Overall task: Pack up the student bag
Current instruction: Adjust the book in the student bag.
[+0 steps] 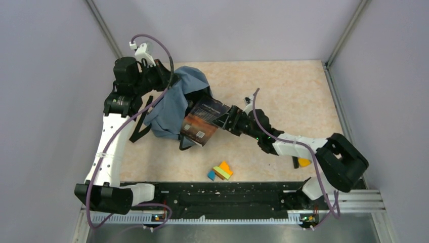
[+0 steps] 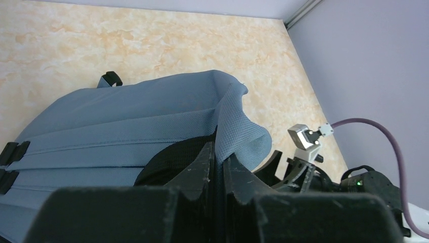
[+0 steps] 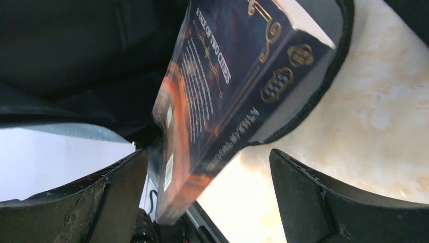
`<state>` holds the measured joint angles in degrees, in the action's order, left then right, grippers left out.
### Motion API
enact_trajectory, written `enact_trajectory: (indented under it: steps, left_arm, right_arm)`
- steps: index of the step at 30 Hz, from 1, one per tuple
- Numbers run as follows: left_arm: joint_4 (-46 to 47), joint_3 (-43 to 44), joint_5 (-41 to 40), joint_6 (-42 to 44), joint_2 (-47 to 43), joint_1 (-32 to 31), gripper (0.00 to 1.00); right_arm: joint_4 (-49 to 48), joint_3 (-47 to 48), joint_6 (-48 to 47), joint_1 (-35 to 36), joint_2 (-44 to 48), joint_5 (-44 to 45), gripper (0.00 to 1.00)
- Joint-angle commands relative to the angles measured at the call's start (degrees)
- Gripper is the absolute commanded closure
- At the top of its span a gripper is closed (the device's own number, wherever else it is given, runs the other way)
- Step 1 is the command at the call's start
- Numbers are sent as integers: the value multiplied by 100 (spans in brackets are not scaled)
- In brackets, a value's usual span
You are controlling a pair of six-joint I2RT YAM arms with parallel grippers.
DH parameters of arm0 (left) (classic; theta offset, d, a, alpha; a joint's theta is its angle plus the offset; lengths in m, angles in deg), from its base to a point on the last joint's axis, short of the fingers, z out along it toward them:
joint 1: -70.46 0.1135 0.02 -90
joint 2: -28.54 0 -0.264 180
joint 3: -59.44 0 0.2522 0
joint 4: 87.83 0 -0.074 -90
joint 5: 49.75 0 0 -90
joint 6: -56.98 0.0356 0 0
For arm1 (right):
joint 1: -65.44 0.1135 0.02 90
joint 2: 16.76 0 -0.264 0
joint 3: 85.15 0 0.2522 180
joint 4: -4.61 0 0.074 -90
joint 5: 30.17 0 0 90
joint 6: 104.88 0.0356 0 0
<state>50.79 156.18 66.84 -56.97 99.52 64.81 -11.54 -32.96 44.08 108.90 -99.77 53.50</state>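
Note:
The slate-blue student bag (image 1: 172, 106) lies at the left of the table, its mouth facing right. My left gripper (image 1: 163, 76) is shut on the bag's upper fabric edge (image 2: 238, 126) and holds the mouth up, with the dark lining (image 2: 172, 157) showing underneath. A dark book (image 1: 202, 121) with an orange-lit cover leans partway into the mouth, its near end sticking out. My right gripper (image 1: 224, 120) stands open at that end. In the right wrist view the book (image 3: 222, 81) sits between the wide-apart fingers (image 3: 116, 192), touching neither one.
Black straps (image 1: 141, 126) trail from the bag's left side. Small coloured blocks (image 1: 220, 171) lie near the front rail, and a yellow piece (image 1: 303, 162) sits by the right arm's forearm. Grey walls close in the table on three sides.

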Motion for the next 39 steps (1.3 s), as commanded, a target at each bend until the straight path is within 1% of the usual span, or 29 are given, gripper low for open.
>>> enact_trajectory:
  steps: [1,5,7,8,9,10,13,14,18,21,23,27,31,34,37,39]
  left_arm:
    - [937,61,90,-117,-269,73,100]
    - [931,54,92,-112,-294,89,100]
    - [933,31,68,-102,-323,90,100]
    - [938,22,54,-95,-334,98,100]
    - [934,9,44,-82,-351,99,100]
    - [929,12,41,-72,-367,106,100]
    - [932,-15,0,-49,-415,125,100]
    - [948,-22,-4,-58,-421,126,100]
    - [989,-31,49,-105,-419,134,100]
    - [1070,-45,112,-159,-386,134,100]
    - [1097,-35,150,-200,-352,134,100]
    - [1134,-21,220,-225,-313,134,100]
    - [1190,-66,289,-216,-324,134,100]
    - [1242,-117,372,-195,-337,134,100]
    - [1272,-157,408,-128,-387,134,100]
    - [1268,-164,419,-91,-408,134,100]
  right_arm:
    - [-836,741,257,92,-609,-217,13]
    - [-1628,944,534,117,-1044,-329,25]
    - [-1809,1023,588,112,-1166,-267,40]
    - [-1913,1048,608,102,-1195,-277,50]
    - [-1969,1047,600,101,-1184,-282,64]
    - [-1977,1033,569,108,-1134,-249,75]
    - [-1788,1006,131,110,-840,-233,96]
    - [-1631,997,-43,110,-722,-225,100]
    - [-1465,976,-527,133,-481,-522,100]
    - [-1169,1374,-745,167,-651,-1137,100]
    - [-853,1679,-996,267,-765,-1349,100]
    - [-123,2155,-1717,492,-921,-1280,100]
    - [157,2600,-2054,503,-1167,-1120,100]
    - [71,2917,-1819,450,-1437,-703,100]
    - [-210,3017,-855,312,-1656,-159,100]
    - [-599,2910,-156,214,-1774,173,100]
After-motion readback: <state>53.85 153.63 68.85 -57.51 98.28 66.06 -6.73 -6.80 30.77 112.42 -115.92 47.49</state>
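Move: The book A Tale of Two Cities leans half out of the bag's mouth, its middle some 9 cm left and 2 cm ahead of the open right hand, about 3 cm lower. The student bag's middle is roughly 21 cm left and 6 cm ahead; the toy blocks lie about 18 cm back, level sideways. From the left hand, still pinching the bag's rim, the book is some 14 cm right, 12 cm back and 18 cm below. Right hand reaches left, pinches the book's spine, then lifts about 5 cm and farther left into the bag. ##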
